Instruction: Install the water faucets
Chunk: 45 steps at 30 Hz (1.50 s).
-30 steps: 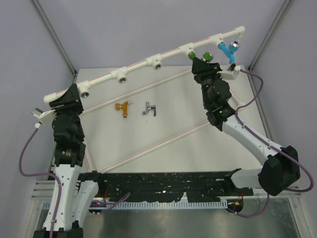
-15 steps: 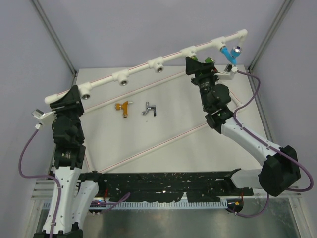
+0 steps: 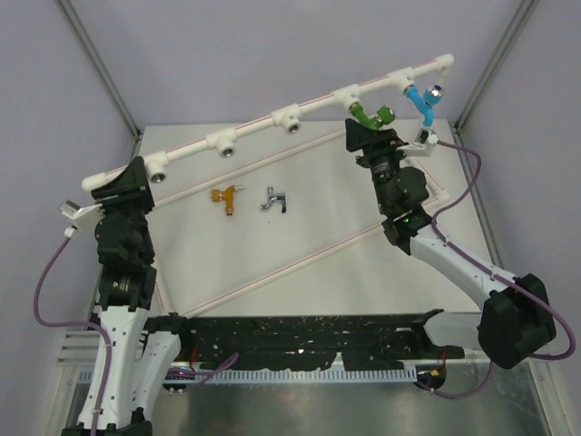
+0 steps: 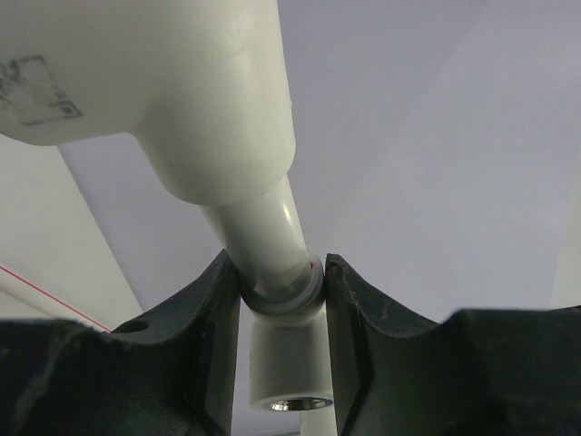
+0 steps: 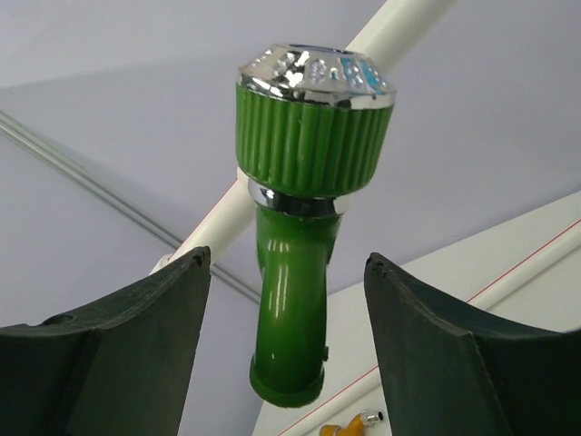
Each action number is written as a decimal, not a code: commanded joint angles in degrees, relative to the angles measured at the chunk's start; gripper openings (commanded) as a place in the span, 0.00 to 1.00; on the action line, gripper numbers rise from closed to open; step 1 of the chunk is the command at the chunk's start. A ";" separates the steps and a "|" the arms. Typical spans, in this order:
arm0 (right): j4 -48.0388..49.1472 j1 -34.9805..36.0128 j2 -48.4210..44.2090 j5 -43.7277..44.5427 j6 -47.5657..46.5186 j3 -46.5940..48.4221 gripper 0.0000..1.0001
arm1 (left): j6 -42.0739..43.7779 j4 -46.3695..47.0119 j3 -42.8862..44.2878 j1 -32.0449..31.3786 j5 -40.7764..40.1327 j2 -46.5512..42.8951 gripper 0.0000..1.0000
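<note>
A white pipe frame point(image 3: 254, 127) runs across the back, raised above the table. My left gripper point(image 3: 136, 177) is shut on its left end point(image 4: 272, 272), beside a round socket point(image 4: 289, 400). A green faucet point(image 3: 372, 116) and a blue faucet point(image 3: 422, 95) sit in the frame's right sockets. My right gripper point(image 3: 372, 136) is open just below the green faucet point(image 5: 295, 291), which hangs between the spread fingers without touching them. An orange-gold faucet point(image 3: 227, 197) and a silver faucet point(image 3: 274, 200) lie loose on the table.
Two open sockets point(image 3: 223, 143) point(image 3: 289, 120) sit mid-frame. Thin white rods point(image 3: 272, 263) lie diagonally on the white table point(image 3: 327, 272). A black cable chain point(image 3: 300, 341) runs along the near edge.
My right gripper has opened and let go of the green faucet, then drawn back slightly. The green faucet stays in the frame. The left arm has not moved.
</note>
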 commanded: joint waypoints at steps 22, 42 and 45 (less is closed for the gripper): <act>2.29 -5.29 -5.81 -8.69 -10.30 0.38 0.66 | 0.86 -0.56 0.31 -1.03 4.28 -0.46 0.00; -9.76 -5.29 -4.75 -6.76 0.16 5.47 0.08 | 0.77 -0.30 0.66 -1.03 4.90 -0.28 0.00; -13.01 -5.03 -4.58 -6.15 6.46 7.32 0.05 | 0.68 -0.30 0.66 -1.03 4.98 -0.20 0.00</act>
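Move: The green faucet, already hanging from its tee, is right by the open right fingers: its middle about 1 cm ahead, 2 cm to the right and 1 cm above. Its tee is some 6 cm ahead, 3 cm left and 3 cm higher. The blue faucet hangs roughly 11 cm right and 6 cm ahead, 2 cm higher; the empty tee some 15 cm left, 2 cm ahead, 2 cm higher. From the left hand the green faucet is about 47 cm right, 12 cm ahead, near level. The right fingers end up pinching the green faucet's neck just under its knob. Wide open, the hand dips a little, then swings some 3 cm right and slightly back while rising, rolling about 10 degrees with its left side down; it eases down and forward, closes, and starts rolling back about 5 degrees. The left hand stays gripping the pipe's left end. ##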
